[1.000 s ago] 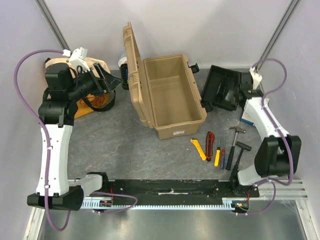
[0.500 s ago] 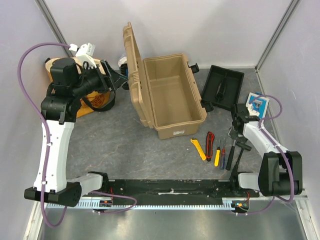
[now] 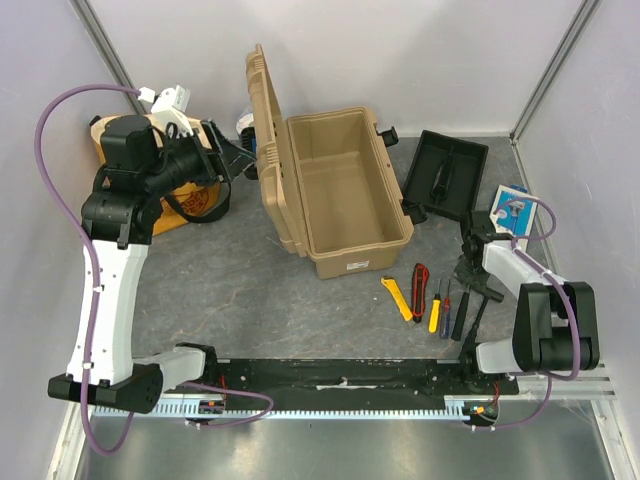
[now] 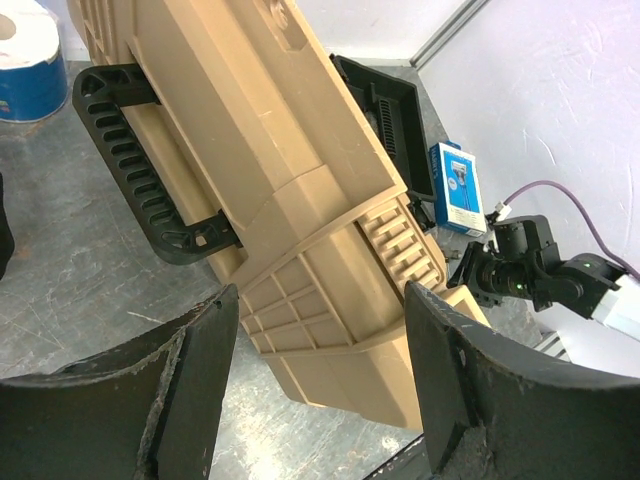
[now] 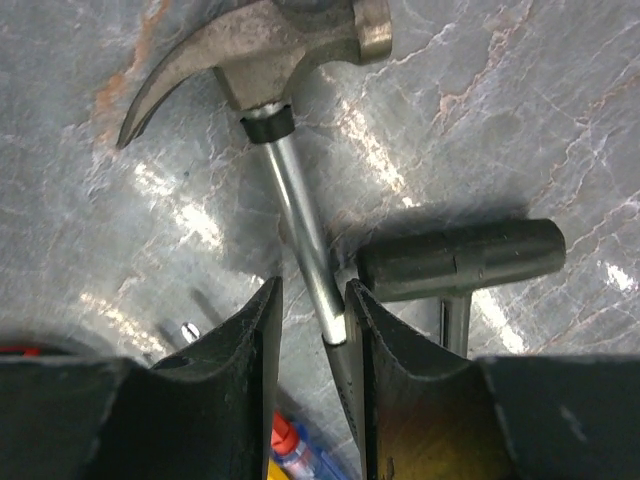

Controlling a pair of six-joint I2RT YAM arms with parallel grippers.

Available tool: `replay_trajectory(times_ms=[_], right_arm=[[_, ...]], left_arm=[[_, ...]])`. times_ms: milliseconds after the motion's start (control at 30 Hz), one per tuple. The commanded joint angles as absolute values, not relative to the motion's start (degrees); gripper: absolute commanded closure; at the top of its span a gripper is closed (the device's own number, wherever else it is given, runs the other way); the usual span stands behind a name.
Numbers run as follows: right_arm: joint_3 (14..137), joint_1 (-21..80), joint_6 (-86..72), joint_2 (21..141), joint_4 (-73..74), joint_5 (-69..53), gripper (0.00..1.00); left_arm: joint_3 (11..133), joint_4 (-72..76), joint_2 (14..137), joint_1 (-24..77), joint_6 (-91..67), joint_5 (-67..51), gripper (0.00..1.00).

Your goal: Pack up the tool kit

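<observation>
The tan toolbox [image 3: 365,262] stands open at mid-table, its lid [image 4: 270,150] upright with the black handle [image 4: 140,170] on its outside. Its black tray [image 3: 447,175] lies to the right. Near the front lie a yellow cutter [image 3: 398,298], a red cutter [image 3: 421,277], screwdrivers [image 3: 436,310] and a black mallet [image 3: 480,300]. My right gripper [image 5: 312,300] is down over the claw hammer [image 5: 270,50]. Its jaws straddle the steel shaft, the right finger touching it and a gap on the left. My left gripper [image 4: 320,330] hangs open behind the lid, holding nothing.
A yellow cloth bag [image 3: 185,195] sits under the left arm at the back left. A white-and-blue roll [image 4: 30,60] stands behind the lid. A blue-white packet [image 3: 512,208] lies right of the tray. Slanted frame posts and walls bound both sides.
My right arm has come down from beside the tray to the hammers, and its jaws have narrowed around the claw hammer's shaft. The left arm shifted slightly, then held still.
</observation>
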State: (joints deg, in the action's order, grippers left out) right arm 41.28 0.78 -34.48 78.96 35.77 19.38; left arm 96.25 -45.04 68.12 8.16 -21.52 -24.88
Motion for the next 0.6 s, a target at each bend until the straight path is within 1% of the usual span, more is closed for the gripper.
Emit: replay_trajectory(times_ms=[0,267,300,367,400,567], right_arm=[[41.0,-1.7,-33.2,81.6,32.4,18.5,0.62],[40.1,-2.3,-33.2,83.1,30.9,16.1,0.64],[39.9,-2.3,-33.2,83.3,30.6,15.8,0.67],[39.8,-2.3,-32.6,83.4,30.0,15.5,0.90],[40.2,-2.3,-32.3,83.3,30.0,15.9,1.00],[45.2,-2.2,-28.8,81.7,32.5,21.4,1.00]], left_arm=[[99.1,-44.7,68.2,8.5,-19.5,-24.7,0.27],[99.4,-44.7,68.8,8.4,-19.7,-24.4,0.27],[99.7,-44.7,69.0,8.4,-19.7,-24.3,0.27],[100.1,-44.7,69.2,8.5,-19.8,-24.3,0.27],[100.4,-44.7,69.3,8.4,-20.0,-24.3,0.27],[102.0,-44.7,70.0,8.4,-20.7,-25.2,0.27]])
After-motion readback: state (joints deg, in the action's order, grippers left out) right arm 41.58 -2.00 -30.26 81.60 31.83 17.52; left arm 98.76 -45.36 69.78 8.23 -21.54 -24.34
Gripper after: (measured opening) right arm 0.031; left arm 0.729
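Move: The right hand is low over the hammer, its open fingertips on either side of the steel shaft. The hammer's middle lies about 3 cm back, 1 cm left and 2 cm below. The mallet's middle is some 8 cm back and 2 cm right. To the left, the blue screwdriver sits about 6 cm back and 5 cm left, the yellow screwdriver 5 cm back and 8 cm left. From the left hand, the hammer is about 50 cm right, 10 cm back and 42 cm below. Easing down and to its right by barely 1 cm, the right hand settles low around the hammer's shaft, fingers still pointing mostly down. It then creeps about 1 cm forward along the shaft while the half-open fingers close almost fully, pinching the bare steel just ahead of the black grip. ##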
